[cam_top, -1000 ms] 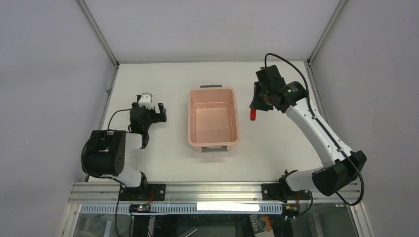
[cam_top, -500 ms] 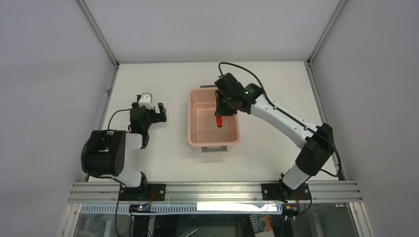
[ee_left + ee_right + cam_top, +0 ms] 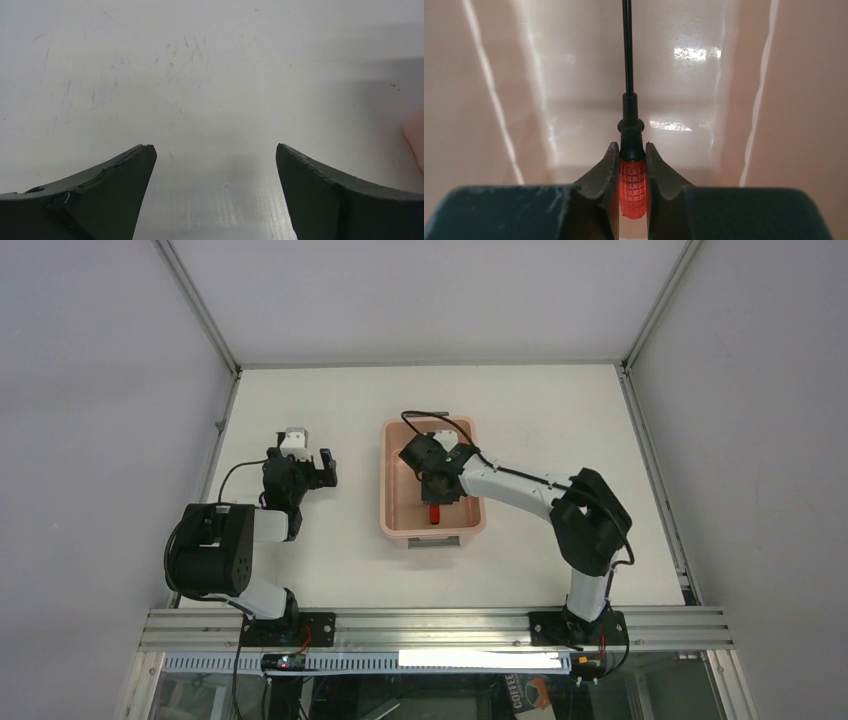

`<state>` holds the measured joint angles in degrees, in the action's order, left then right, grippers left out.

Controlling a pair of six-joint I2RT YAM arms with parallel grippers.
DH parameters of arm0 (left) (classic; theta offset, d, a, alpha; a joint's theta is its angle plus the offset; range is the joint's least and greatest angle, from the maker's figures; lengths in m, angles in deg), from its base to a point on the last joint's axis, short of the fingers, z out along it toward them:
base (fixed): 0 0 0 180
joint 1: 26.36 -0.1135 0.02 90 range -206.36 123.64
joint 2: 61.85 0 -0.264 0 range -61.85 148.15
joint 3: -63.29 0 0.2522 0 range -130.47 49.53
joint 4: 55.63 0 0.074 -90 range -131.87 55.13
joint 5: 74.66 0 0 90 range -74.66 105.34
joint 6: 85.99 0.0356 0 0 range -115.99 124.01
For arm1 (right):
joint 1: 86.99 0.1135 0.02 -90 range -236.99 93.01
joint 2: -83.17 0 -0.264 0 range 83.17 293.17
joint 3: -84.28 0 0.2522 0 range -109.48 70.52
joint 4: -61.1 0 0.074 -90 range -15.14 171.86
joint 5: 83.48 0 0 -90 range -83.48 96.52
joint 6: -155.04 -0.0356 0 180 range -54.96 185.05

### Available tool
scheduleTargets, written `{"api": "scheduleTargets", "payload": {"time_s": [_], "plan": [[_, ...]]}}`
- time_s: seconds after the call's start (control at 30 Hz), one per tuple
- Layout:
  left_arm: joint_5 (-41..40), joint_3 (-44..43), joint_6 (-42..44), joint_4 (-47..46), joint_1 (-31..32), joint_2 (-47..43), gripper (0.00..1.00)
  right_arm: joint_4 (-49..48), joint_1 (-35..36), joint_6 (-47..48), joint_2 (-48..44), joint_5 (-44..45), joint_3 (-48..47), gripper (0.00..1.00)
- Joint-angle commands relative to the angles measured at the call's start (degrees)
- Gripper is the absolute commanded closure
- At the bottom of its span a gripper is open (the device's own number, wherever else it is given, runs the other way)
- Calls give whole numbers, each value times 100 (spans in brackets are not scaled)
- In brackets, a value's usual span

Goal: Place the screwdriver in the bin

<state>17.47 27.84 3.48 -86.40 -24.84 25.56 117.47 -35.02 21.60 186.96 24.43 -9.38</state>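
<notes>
The salmon-pink bin point(image 3: 392, 527) stands in the middle of the table, grey handles at both short ends. My right gripper point(image 3: 433, 502) hangs inside it, over its near half, shut on the screwdriver point(image 3: 632, 187). The red grid-patterned handle sits between the two fingers, and the thin dark shaft points away along the bin's floor point(image 3: 589, 80). From above only the red handle point(image 3: 434, 513) shows below the gripper. My left gripper point(image 3: 215, 165) is open over bare table, left of the bin, with nothing between its fingers.
A sliver of the bin's pink corner point(image 3: 415, 135) shows at the right edge of the left wrist view. The left arm point(image 3: 290, 472) rests folded near the table's left side. Metal frame rails border the white table point(image 3: 560, 400).
My right arm has swung left from beside the bin's right side to over and then down into the bin, carrying the screwdriver. The left arm has not moved.
</notes>
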Motion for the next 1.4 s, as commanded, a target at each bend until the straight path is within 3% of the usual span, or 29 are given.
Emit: {"api": "scheduleTargets", "payload": {"time_s": [0.0,0.13,0.23,0.37,0.67,0.87,1.03,1.37], "plan": [[109,-11,-20,-161,32,-113,1,-495,106,-483,249,481,173,83],[105,-17,-25,-161,32,-111,1,-550,171,-601,489,579,216,72],[109,-17,-20,-161,32,-112,1,-479,204,-604,572,647,147,51],[111,-12,-23,-162,32,-115,1,-300,250,-521,462,833,-32,35],[111,-17,-23,-163,27,-111,1,313,270,88,-458,1300,-606,22],[105,-15,-25,-161,32,-111,1,529,89,725,-1146,1166,-682,1],[112,-18,-27,-161,32,-113,1,734,-729,1046,-1727,1077,-295,1],[108,-19,-23,-161,31,-113,1,334,-3060,1885,-3120,619,1103,1]]}}
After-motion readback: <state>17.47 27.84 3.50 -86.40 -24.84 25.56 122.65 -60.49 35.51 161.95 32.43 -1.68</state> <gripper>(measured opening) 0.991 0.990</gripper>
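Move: The right gripper already has the screwdriver pinched near the front of its handle, inside the bin. The screwdriver's middle is about 2 cm ahead of the pads, level with them sideways and in height. The bin's middle lies some 5 cm ahead, 1 cm left and 2 cm below, its floor roughly 5 cm beneath the pads. From the left gripper, the bin's middle is about 27 cm right, 7 cm back and near level. Lower the right gripper about 5 cm to the bin's floor, open the fingers wide to let go of the screwdriver's handle, then lift straight up some 16 cm out of the bin. Once clear, swing right over the bin's right side, nearly 20 cm and a little forward, fingers staying open while the hand turns clockwise and tips its fingers upward about 15 degrees each. ##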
